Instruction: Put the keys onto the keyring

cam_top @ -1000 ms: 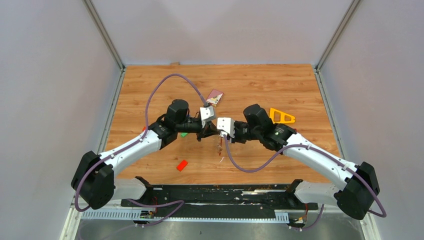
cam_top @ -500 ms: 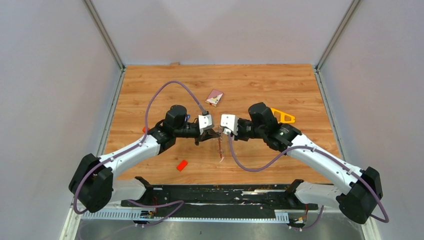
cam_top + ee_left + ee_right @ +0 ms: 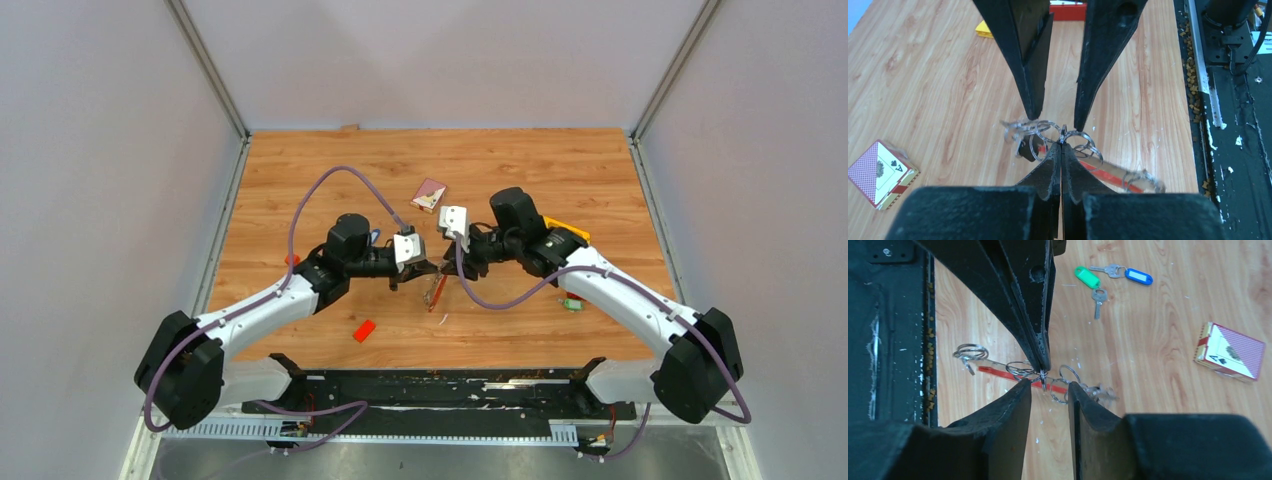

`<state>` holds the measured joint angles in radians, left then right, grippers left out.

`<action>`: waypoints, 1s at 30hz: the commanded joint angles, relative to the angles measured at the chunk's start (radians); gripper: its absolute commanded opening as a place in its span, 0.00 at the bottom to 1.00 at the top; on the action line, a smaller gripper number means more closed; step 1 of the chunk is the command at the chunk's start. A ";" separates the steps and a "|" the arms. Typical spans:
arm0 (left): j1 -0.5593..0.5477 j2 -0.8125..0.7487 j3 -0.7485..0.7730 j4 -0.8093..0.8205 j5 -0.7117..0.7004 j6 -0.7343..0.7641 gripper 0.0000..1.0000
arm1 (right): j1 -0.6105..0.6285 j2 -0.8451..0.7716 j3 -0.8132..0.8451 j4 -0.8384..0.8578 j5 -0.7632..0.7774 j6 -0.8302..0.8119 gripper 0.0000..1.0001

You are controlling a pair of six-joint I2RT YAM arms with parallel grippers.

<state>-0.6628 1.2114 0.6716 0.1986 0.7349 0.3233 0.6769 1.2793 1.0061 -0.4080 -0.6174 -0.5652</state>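
The keyring (image 3: 1113, 177), a bunch of silver rings with a red strap, hangs from my left gripper (image 3: 1062, 145), which is shut on one of its rings. In the top view the bunch (image 3: 436, 290) dangles well above the table between the two grippers. My right gripper (image 3: 1049, 386) faces the left one, open, its fingers on either side of the rings and gripping nothing. A dark tag (image 3: 1024, 147) hangs among the rings. The green-tagged key (image 3: 1087, 277) and the blue-tagged key (image 3: 1139, 276) lie together on the wood beyond the left gripper (image 3: 1043, 365).
A playing-card box (image 3: 429, 194) lies behind the grippers. A yellow triangle (image 3: 565, 235) is partly under the right arm. A small orange-red block (image 3: 364, 330) lies at the front left. A small green thing (image 3: 571, 303) sits beside the right forearm. The black rail (image 3: 440, 385) borders the near edge.
The right gripper has opened and its wrist has swung toward the back. The left gripper keeps its hold, and the bunch has swung to hang slanted under it.
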 commanded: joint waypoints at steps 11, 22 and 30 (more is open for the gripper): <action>-0.011 -0.065 -0.031 0.113 0.035 0.031 0.00 | -0.020 0.066 0.065 0.004 -0.082 0.025 0.03; -0.011 -0.086 -0.073 0.124 0.070 0.125 0.00 | -0.039 -0.018 0.035 -0.045 -0.048 -0.145 0.00; -0.011 -0.088 -0.050 0.029 0.080 0.239 0.38 | -0.038 -0.075 -0.018 -0.061 -0.040 -0.258 0.00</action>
<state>-0.6682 1.1431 0.6086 0.2703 0.7818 0.4828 0.6476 1.2533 1.0100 -0.4694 -0.6682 -0.7284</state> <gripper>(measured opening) 0.295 0.010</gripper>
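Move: The left fingers are already shut on one of the keyring's metal rings, right at their tips; that ring lies about 1 cm to the left of and 1 cm below the open right hand. From the right hand, the keyring's red handle hangs some 3 cm back, 1 cm left and 4 cm down. On the table, roughly 16 cm below, the card box lies about 23 cm ahead and 3 cm left, the green-tag key about 7 cm ahead and 14 cm left. The right fingers close to a pinch on the ring the left hand is still holding, after easing about 1 cm left and down onto it. Both hands then rise together by roughly 1.5 cm, the left rolling some 10 degrees; at the end the left fingers part and let go while the right, shut, draws about 1 cm to the right. ##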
